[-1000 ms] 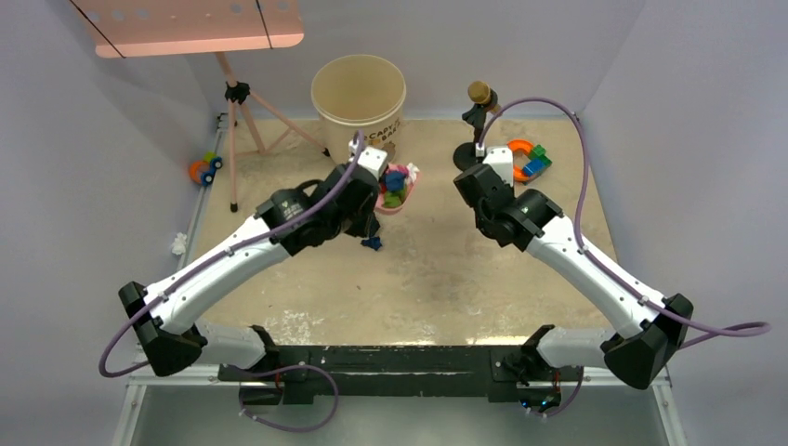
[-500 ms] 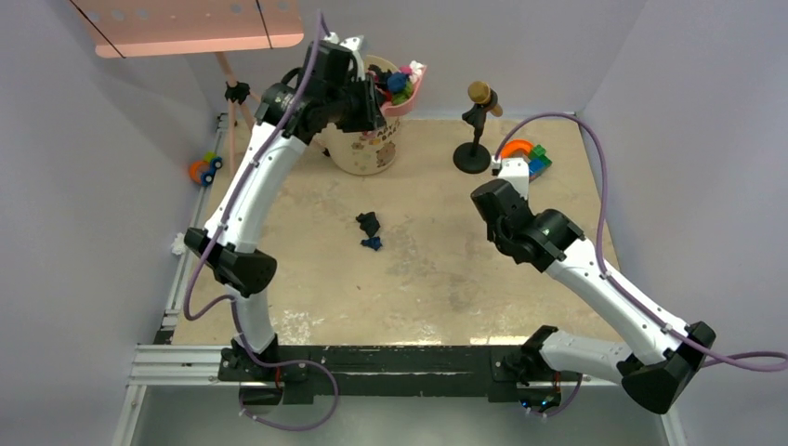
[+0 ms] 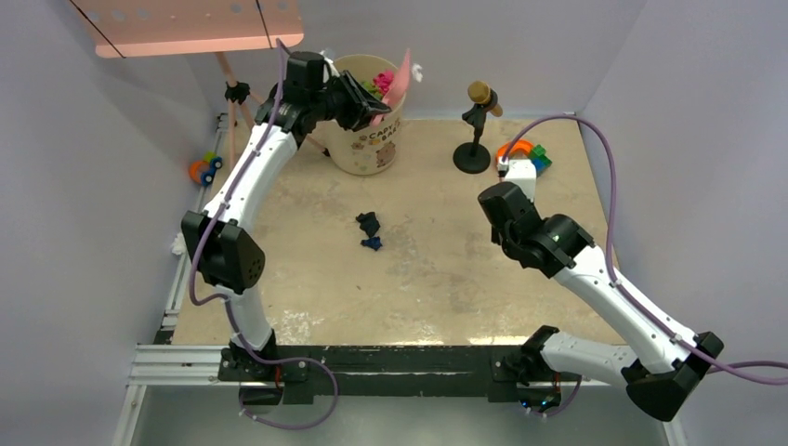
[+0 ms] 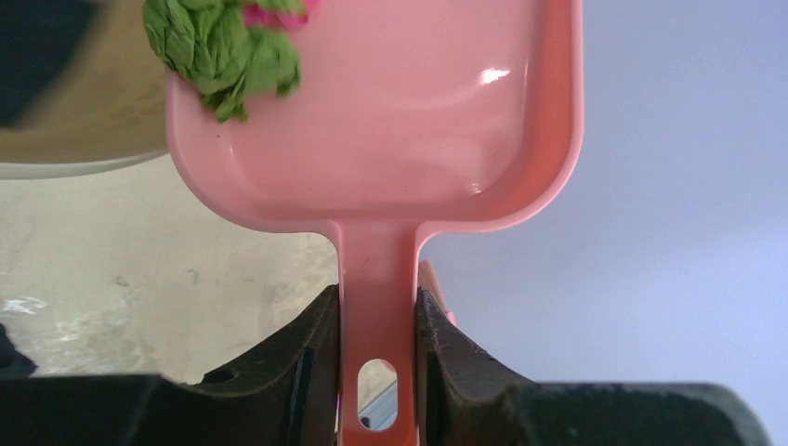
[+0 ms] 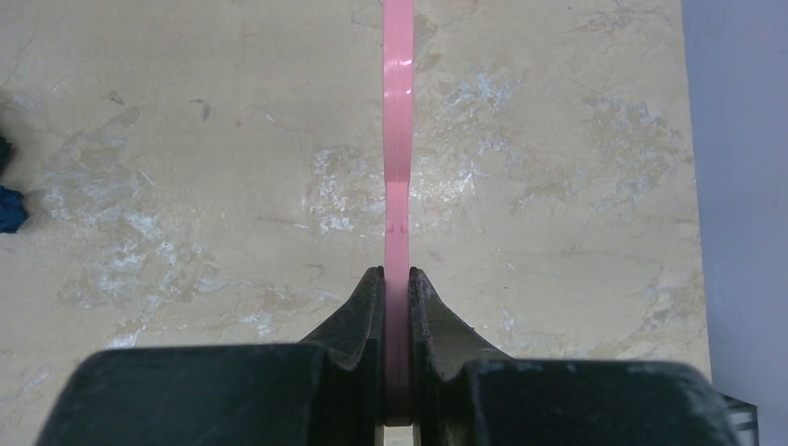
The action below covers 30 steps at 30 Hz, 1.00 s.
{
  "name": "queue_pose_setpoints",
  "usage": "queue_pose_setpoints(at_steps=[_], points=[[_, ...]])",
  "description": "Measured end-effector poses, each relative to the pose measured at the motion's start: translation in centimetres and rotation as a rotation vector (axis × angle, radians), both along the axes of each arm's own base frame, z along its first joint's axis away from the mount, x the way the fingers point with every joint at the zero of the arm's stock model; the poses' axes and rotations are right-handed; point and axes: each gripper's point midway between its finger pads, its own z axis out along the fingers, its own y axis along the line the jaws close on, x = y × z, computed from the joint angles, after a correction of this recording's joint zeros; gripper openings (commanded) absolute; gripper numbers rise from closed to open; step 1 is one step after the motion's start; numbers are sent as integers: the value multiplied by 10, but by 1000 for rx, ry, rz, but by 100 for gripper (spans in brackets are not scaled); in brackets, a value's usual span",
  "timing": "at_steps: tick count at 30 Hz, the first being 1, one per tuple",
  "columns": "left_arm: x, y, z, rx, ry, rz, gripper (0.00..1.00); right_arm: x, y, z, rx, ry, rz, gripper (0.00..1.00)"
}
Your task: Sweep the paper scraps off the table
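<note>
My left gripper (image 4: 376, 297) is shut on the handle of a pink dustpan (image 4: 390, 121), which it holds tilted over the beige bucket (image 3: 358, 139). Green (image 4: 228, 51) and magenta (image 4: 274, 11) paper scraps sit at the pan's left edge, above the bucket's mouth. A black scrap (image 3: 369, 223) and a dark blue scrap (image 3: 373, 243) lie mid-table (image 3: 437, 279). The blue one also shows at the left edge of the right wrist view (image 5: 9, 209). My right gripper (image 5: 397, 274) hovers over the right side of the table. It is shut on a thin pink handle (image 5: 398, 139) seen edge-on.
A black microphone-shaped stand (image 3: 477, 130) and orange-blue-green toy blocks (image 3: 525, 156) sit at the back right. A pink tripod (image 3: 237, 102) stands at the back left under a pink board (image 3: 195, 23). A toy (image 3: 204, 169) and a white wad (image 3: 177, 243) lie off the left edge.
My left arm moved the loaded dustpan from over the table to above the bucket and tipped it, so the scraps slid to its left edge. My right arm drew back slightly to the right.
</note>
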Motion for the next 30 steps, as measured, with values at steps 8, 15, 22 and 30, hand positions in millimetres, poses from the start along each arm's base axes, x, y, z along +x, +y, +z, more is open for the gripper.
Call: queue_pose_setpoints(at_steps=[8, 15, 22, 30], points=[[-5, 2, 35, -146, -46, 8, 0, 0, 5, -5, 5, 24, 14, 0], [-16, 12, 63, -156, -120, 10, 0, 0, 6, -6, 4, 28, 16, 0], [-38, 19, 62, -60, -148, -30, 0, 2, 14, -12, 21, 52, 40, 0], [-119, 15, 59, 205, -268, -162, 0, 13, 51, -3, 175, 12, 132, 0]])
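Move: The dark scrap left on the table lies about 6 cm back, 2 cm left and 32 cm below the left hand, which holds the tipped dustpan; the blue scrap is 6 cm nearer the base. The bucket's middle is 10 cm ahead, 3 cm left and 20 cm below; the black stand is 12 cm ahead, 25 cm right. From the right hand, holding the brush, the dark scrap is about 12 cm ahead, 33 cm left and 22 cm below. Left lifts the dustpan 6 cm, then back 12 from the bucket; right brings its brush 5 cm left. ##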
